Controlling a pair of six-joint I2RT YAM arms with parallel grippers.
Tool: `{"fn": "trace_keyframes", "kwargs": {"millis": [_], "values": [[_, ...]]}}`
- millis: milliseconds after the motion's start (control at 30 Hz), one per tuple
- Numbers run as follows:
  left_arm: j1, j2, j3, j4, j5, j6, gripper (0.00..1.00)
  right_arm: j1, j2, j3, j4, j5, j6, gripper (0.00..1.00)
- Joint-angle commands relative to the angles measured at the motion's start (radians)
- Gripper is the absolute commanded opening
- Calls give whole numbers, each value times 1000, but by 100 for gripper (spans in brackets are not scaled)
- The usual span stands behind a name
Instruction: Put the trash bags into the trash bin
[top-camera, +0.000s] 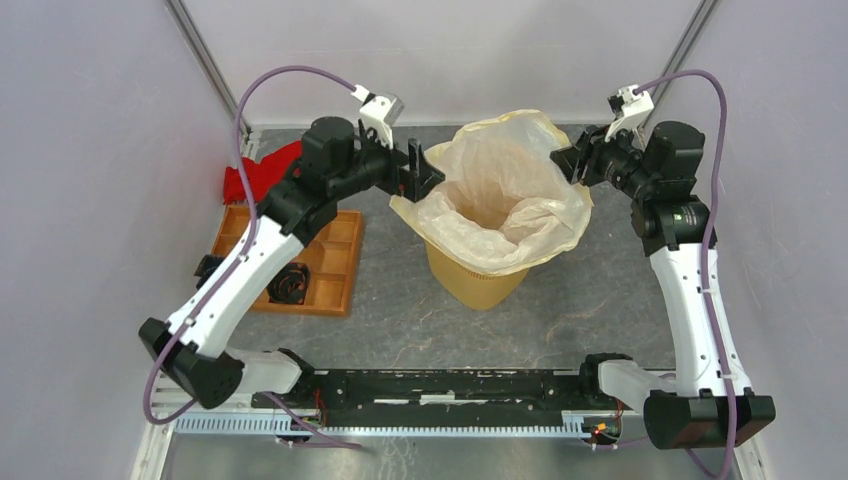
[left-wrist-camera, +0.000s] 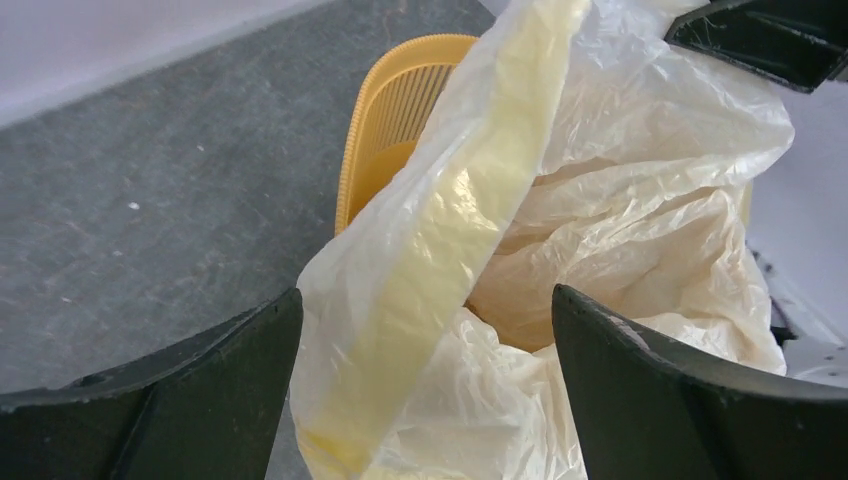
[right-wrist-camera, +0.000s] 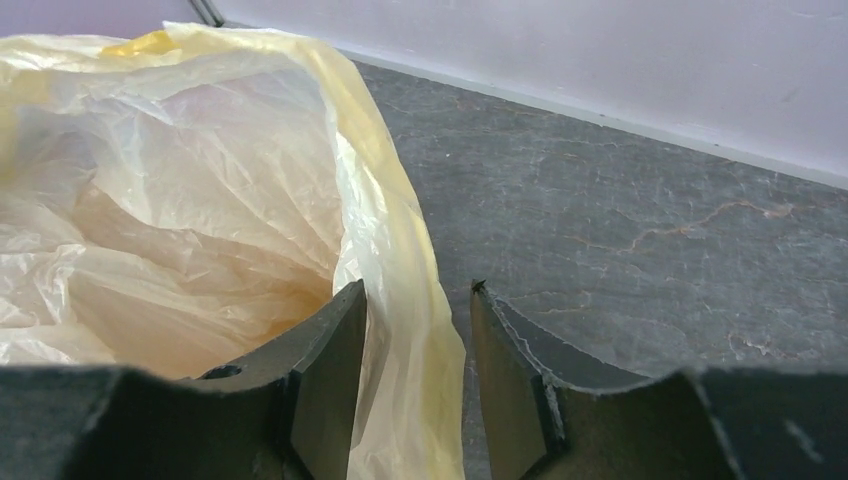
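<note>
The yellow-orange trash bin (top-camera: 478, 282) stands mid-table with the cream-white trash bag (top-camera: 510, 190) lining it, the bag's mouth spread wide above the rim. My left gripper (top-camera: 425, 172) is at the bag's left edge, open wide. In the left wrist view the bag's folded edge (left-wrist-camera: 430, 260) runs between the left gripper's (left-wrist-camera: 427, 293) fingers, with the perforated bin wall (left-wrist-camera: 395, 110) behind. My right gripper (top-camera: 568, 160) is at the bag's right edge. In the right wrist view its jaws (right-wrist-camera: 417, 287) stand partly open around the bag's rim (right-wrist-camera: 400, 230), with a gap still showing.
A shallow orange compartment tray (top-camera: 340, 262) lies at the left, holding a dark object (top-camera: 290, 283). A red cloth (top-camera: 258, 175) sits behind it near the left wall. Walls close the back and both sides.
</note>
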Motion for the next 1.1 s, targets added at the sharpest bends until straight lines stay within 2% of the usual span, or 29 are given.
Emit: {"fn": "trace_keyframes", "kwargs": {"millis": [0, 67, 133, 233, 400, 500, 667, 867, 900, 967, 1067], "values": [[-127, -115, -59, 164, -209, 245, 100, -4, -37, -1, 46, -31, 4, 49], [-217, -102, -72, 201, -339, 335, 100, -5, -47, -11, 59, -16, 5, 49], [-254, -66, -57, 212, -408, 374, 100, -5, -61, -29, 80, 4, 10, 49], [-256, -8, 17, 170, -492, 333, 95, -7, -69, -45, 95, 21, 16, 49], [-255, 44, 107, 100, -603, 285, 80, -15, -63, -64, 118, 7, 29, 47], [-247, 53, 116, 94, -584, 275, 72, -29, -61, -65, 124, -4, 37, 45], [-206, 101, 186, 17, -532, 241, 47, -56, -51, -72, 138, -24, 51, 33], [-162, 161, 252, -30, -441, 202, 25, -65, -25, -75, 160, -70, 75, 23], [-153, 176, 269, -42, -428, 199, 20, -65, -20, -76, 159, -74, 76, 21], [-131, 201, 296, -59, -404, 182, 3, -67, -11, -79, 155, -69, 76, 18], [-76, 233, 311, -58, -356, 138, 2, -69, 14, -74, 127, -42, 67, 11]]}}
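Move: The trash bag hangs open over the bin. From my left hand, its far-left rim is about 5 cm ahead and 1 cm to the right, nearly level. The trash bin's middle sits some 8 cm back, 10 cm right and 22 cm lower; the wooden tray is about 30 cm left, 6 cm back and 35 cm down. At my right hand, the far-right rim already runs between the half-open fingers, about 1 cm ahead. My left hand first draws back and right 3 cm or so while rising and tipping its fingers up, then reaches some 9 cm forward along the bag's left side, its fingers swinging counter-clockwise by about 20 degrees and closing from wide open to pinch the far-left rim. Meanwhile my right hand eases back about 1 cm, then forward and slightly right, closing its half-open fingers on the far-right rim. ##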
